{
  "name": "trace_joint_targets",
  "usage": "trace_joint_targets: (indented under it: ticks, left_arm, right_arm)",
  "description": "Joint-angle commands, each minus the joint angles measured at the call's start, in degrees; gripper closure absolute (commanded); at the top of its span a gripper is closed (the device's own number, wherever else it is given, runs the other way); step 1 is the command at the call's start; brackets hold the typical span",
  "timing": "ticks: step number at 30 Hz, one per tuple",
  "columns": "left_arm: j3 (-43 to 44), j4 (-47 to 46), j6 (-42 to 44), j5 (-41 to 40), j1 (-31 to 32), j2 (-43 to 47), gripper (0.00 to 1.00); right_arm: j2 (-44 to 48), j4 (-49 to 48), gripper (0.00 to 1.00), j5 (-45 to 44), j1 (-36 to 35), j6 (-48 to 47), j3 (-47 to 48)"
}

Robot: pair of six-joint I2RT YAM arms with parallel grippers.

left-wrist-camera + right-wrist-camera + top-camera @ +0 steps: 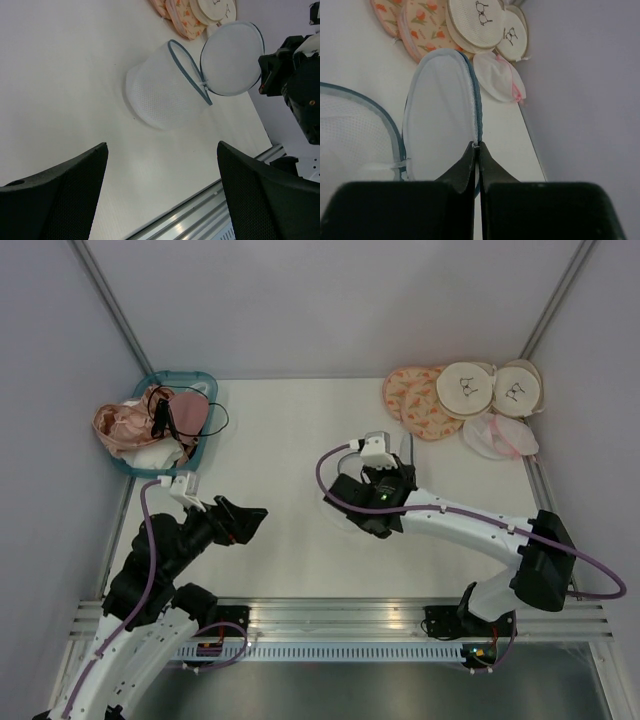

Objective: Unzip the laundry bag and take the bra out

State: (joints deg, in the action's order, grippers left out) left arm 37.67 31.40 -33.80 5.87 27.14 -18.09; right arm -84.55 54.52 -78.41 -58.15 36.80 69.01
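Observation:
The laundry bag (162,95), white mesh with a blue-grey rim, stands upright on the table with its mouth unzipped. Its round lid (232,60) stands swung open, hinged at the rim. My right gripper (478,146) is shut on the lid's zipped edge (477,110), pinching it between the fingertips. In the top view the right arm (385,485) covers most of the bag. My left gripper (161,150) hangs open over bare table, well short of the bag, nothing between its fingers (247,522). Through the mesh the bag looks hollow. Pink bras (150,420) with black straps lie in a basket.
The teal basket (128,466) sits at the far left corner. Peach patterned pouches (415,400), cream round pouches (470,388) and a white-pink pouch (500,437) cluster at the far right. An aluminium rail (340,615) runs along the near edge. Walls enclose three sides.

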Motion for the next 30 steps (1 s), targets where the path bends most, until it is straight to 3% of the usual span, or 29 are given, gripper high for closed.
trace_joint_targets:
  ticks: [1,7,9,11,12,17,23,24,25,27,28,30]
  left_arm:
    - [0.9,0.5,-0.1,-1.6,0.3,0.6,0.07]
    - [0.9,2.5,-0.9,-5.6,0.3,2.4,0.08]
    - [0.9,3.1,-2.0,-7.7,0.3,3.1,0.07]
    - [0.7,3.7,-2.6,-9.3,0.3,3.9,0.07]
    - [0.5,3.7,-2.9,-9.5,0.3,4.1,0.07]
    - [-0.1,3.9,-3.4,-9.6,0.3,4.5,0.07]
    - [-0.2,3.9,-3.6,-10.2,0.3,4.9,0.05]
    - [-0.2,3.8,-3.6,-10.3,0.3,4.9,0.05]
    - [-0.2,3.9,-3.6,-10.2,0.3,4.6,0.05]
    - [-0.2,3.8,-3.6,-10.2,0.3,4.5,0.04]
    - [-0.3,3.8,-3.6,-10.3,0.3,4.4,0.03]
    - [-0.2,3.8,-3.7,-10.4,0.3,4.2,0.03]
  right_arm:
    - [-3.1,3.6,0.99,-9.4,-4.5,0.5,3.7]
    - [-11.6,2.4,1.00,-17.7,-13.2,-3.5,7.6]
    - [-15.9,5.4,1.00,-19.9,-16.6,1.4,10.5]
    - [-22.8,18.5,1.00,-20.5,-18.7,9.8,16.3]
    - [-25.7,26.6,1.00,-21.2,-20.7,23.3,18.8]
    - [-33.3,29.0,1.00,-22.5,-26.3,25.7,22.2]
    - [-30.4,29.0,0.99,-24.5,-32.4,29.1,21.2]
    - [-30.0,29.0,0.95,-24.5,-33.4,29.4,20.8]
    - [-29.4,29.0,0.70,-24.5,-33.8,29.6,19.9]
    - [-27.3,29.0,0.50,-24.2,-35.4,31.1,19.0]
    - [-25.7,29.0,0.31,-24.1,-36.6,32.0,18.1]
    - [-23.4,29.0,0.12,-23.9,-38.1,33.6,17.0]
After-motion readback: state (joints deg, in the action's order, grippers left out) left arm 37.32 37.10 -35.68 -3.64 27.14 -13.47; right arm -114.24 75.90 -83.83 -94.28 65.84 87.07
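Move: The right hand already pinches the outer zip edge of the mesh lid. The laundry bag's body hangs off the lid about 13 cm to this hand's left, some 3 cm ahead and 10 cm below. The peach pouches lie roughly 35 cm ahead and 7 cm right, and the round cream pouches about 38 cm ahead and 19 cm right, both some 16 cm lower. From the idle left hand, the laundry bag is about 20 cm ahead, 21 cm right and 12 cm down. Leftward and back towards the base, sinking some 6 cm, the right hand drags the laundry bag by its pinched lid edge, going about 20 cm left while swinging roughly 30 degrees counter-clockwise; its leftward travel dies out near the end and, still drawing back, the fingers open wide and let go of the lid. The left hand, still open, shifts about 3 cm left and turns slightly counter-clockwise. ##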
